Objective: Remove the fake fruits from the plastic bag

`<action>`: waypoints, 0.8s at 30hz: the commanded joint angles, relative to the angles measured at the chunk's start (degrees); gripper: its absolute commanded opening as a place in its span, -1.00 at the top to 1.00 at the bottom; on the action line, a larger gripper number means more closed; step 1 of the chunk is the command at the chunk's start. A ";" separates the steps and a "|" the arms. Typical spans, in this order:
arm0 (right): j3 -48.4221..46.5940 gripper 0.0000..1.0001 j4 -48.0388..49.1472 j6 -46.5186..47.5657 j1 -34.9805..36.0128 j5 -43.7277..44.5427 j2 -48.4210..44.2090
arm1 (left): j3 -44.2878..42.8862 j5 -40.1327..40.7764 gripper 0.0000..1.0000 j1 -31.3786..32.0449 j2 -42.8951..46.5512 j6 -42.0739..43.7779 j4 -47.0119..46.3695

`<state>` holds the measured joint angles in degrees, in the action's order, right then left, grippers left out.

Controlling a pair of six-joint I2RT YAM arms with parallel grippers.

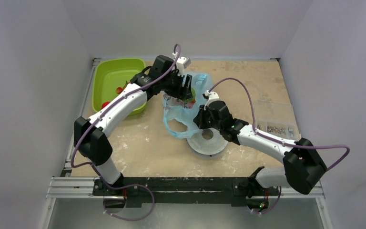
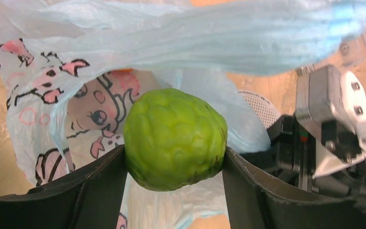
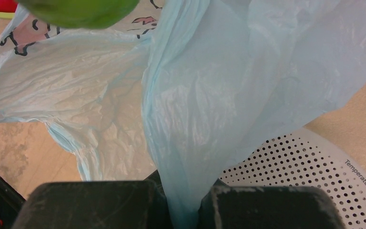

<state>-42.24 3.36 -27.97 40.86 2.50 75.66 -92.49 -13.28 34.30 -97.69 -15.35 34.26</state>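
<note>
My left gripper (image 2: 174, 153) is shut on a bumpy green fake fruit (image 2: 175, 139), which hangs above the plastic bag (image 2: 71, 114), a thin light-blue bag with pink cartoon figures. From above, the left gripper (image 1: 183, 88) is over the bag's (image 1: 183, 117) far end. My right gripper (image 3: 183, 202) is shut on a bunched blue fold of the bag (image 3: 209, 95) and holds it up. The green fruit (image 3: 81, 12) shows at the top of the right wrist view. Small red fruits (image 1: 119, 89) lie in the lime-green tray (image 1: 109, 71). An orange one is partly seen inside the bag.
A white perforated disc (image 1: 208, 142) lies under the right gripper (image 1: 205, 113), also seen as the disc (image 3: 314, 171) in the right wrist view. A clear box of small parts (image 1: 276, 126) sits at the table's right edge. Walls close in the back and sides.
</note>
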 commanded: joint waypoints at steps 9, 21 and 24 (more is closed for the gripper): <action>-3.35 1.00 -1.47 1.28 0.18 2.38 -1.21 | 3.16 0.93 1.00 -12.48 12.71 10.80 13.16; -5.59 1.00 -3.06 2.17 0.11 2.05 0.15 | 9.13 18.54 1.00 -23.85 11.09 9.82 8.65; -7.59 1.00 -5.02 2.76 0.12 2.07 0.85 | 8.04 19.38 1.00 -25.73 9.22 9.44 7.96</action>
<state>-45.04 -0.16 -26.89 40.86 3.55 75.92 -82.63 1.65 10.87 -87.29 -6.37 44.66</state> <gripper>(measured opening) 0.004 0.658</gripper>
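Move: The green fruit is already pinched in the left hand, just clear of the bag. The green tray's middle lies about 32 cm left and 15 cm ahead of this hand, 19 cm lower; in the tray, the red fruit cluster is roughly 28 cm left and 12 cm ahead, the red apple 39 cm left and 4 cm ahead. The bag's middle is 5 cm ahead, 1 cm left, 15 cm below. From the right hand the tray is about 38 cm left, 22 cm ahead, 8 cm below. The green fruit, still pinched between the left fingers, swings about 23 cm left, away from the bag to the green tray's right rim. The left hand eases back and up slightly at first, then sweeps across, edges forward and sinks some 5 cm at the end, turning about 30 degrees counter-clockwise with its grip unchanged. The right hand stays put, keeping its pinch on the bag's edge. ##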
